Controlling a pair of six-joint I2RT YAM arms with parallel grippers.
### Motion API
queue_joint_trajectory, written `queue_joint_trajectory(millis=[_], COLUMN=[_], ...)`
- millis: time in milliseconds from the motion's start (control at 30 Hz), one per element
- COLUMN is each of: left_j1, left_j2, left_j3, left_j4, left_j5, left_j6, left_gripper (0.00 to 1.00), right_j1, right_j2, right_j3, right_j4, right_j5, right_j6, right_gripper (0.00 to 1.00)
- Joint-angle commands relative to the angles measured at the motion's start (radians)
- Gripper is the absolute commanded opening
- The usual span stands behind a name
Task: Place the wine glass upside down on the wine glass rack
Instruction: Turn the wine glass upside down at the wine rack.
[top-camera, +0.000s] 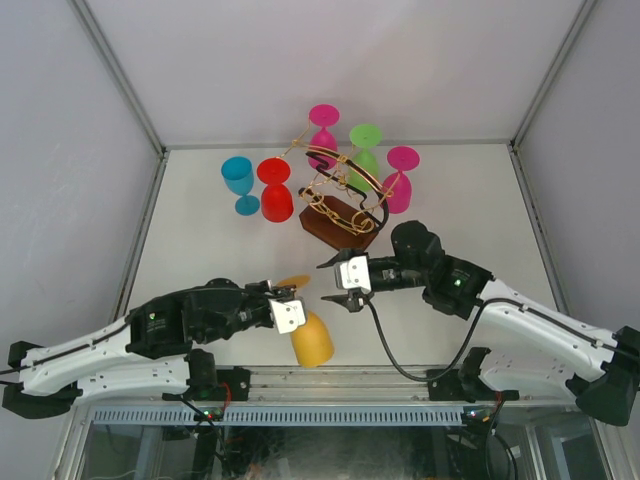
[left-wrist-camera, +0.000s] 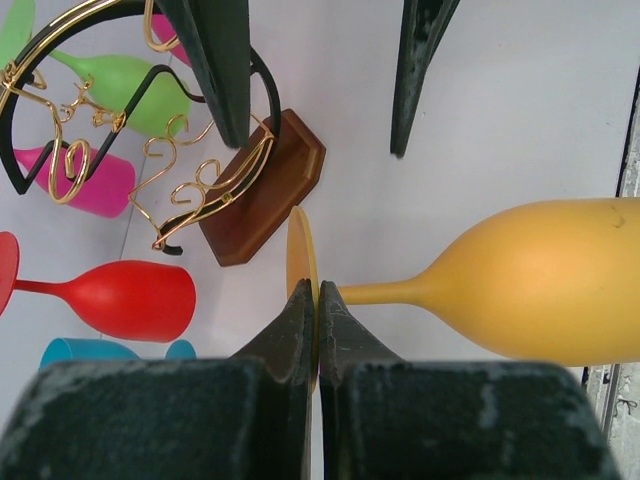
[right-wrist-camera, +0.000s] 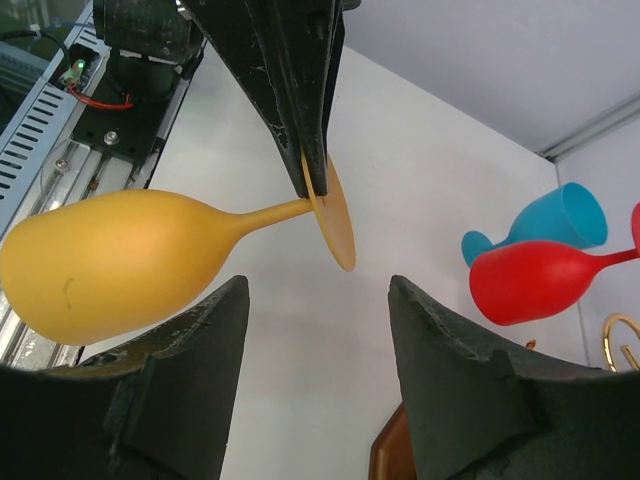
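A yellow wine glass (top-camera: 314, 341) is held off the table on its side, bowl toward the near edge. My left gripper (top-camera: 291, 301) is shut on the thin disc of its foot (left-wrist-camera: 301, 250), stem pointing right to the bowl (left-wrist-camera: 550, 280). My right gripper (top-camera: 336, 282) is open just right of that foot, which sits beyond its fingertips (right-wrist-camera: 317, 285), apart from them. The wine glass rack (top-camera: 340, 192), gold wire on a brown wooden base (left-wrist-camera: 265, 190), stands behind, past the yellow glass (right-wrist-camera: 110, 260).
Two pink glasses (top-camera: 323, 125) (top-camera: 402, 172) and a green one (top-camera: 364, 150) hang on the rack. A blue glass (top-camera: 238, 178) sits on the table left of it, and a red glass (top-camera: 275, 190) hangs on its left side. Grey walls enclose the table.
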Motion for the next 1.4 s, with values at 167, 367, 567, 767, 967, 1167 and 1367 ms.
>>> queue_joint_trajectory(millis=[167, 367, 567, 767, 967, 1167, 1367], left_j1=[-0.006, -0.006, -0.007, -0.006, -0.006, -0.006, -0.006], left_j2=[0.016, 0.019, 0.012, -0.006, -0.022, -0.062, -0.119], left_j3=[0.059, 0.06, 0.057, 0.045, 0.043, 0.033, 0.031], left_j4=[0.066, 0.067, 0.076, 0.098, 0.108, 0.135, 0.176], left_j5=[0.07, 0.075, 0.067, 0.059, 0.042, 0.015, -0.054], left_j6=[0.019, 0.02, 0.019, 0.016, -0.006, -0.058, -0.168], left_gripper=[0.0, 0.0, 0.0, 0.0, 0.07, 0.41, 0.66], right_j1=[0.017, 0.019, 0.037, 0.067, 0.082, 0.086, 0.085], right_j2=[0.096, 0.137, 0.156, 0.176, 0.166, 0.139, 0.094], right_j3=[0.069, 0.073, 0.073, 0.072, 0.073, 0.073, 0.037], right_j4=[0.095, 0.118, 0.121, 0.117, 0.11, 0.077, 0.074], right_j5=[-0.022, -0.033, -0.031, 0.012, 0.056, 0.116, 0.197], right_j6=[-0.038, -0.039, -0.04, -0.062, -0.088, -0.119, -0.133], right_gripper=[0.54, 0.45, 0.35, 0.23, 0.01, 0.0, 0.0])
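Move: The left hand still holds the orange wine glass by its foot, bowl towards the bases; the waiting right fingers are about 6 cm to its right, level ahead, some 2 cm higher. From the right hand, the glass's foot is roughly 5 cm left, 1 cm ahead and 3 cm below. The wine glass rack is some 21 cm ahead, 2 cm right and 12 cm below; the hung red glass, 21 cm ahead, 9 cm left and 10 cm below. Right hand moves about 4 cm left and 3 cm down, pinches the glass's foot; left opens and rises 4 cm. ##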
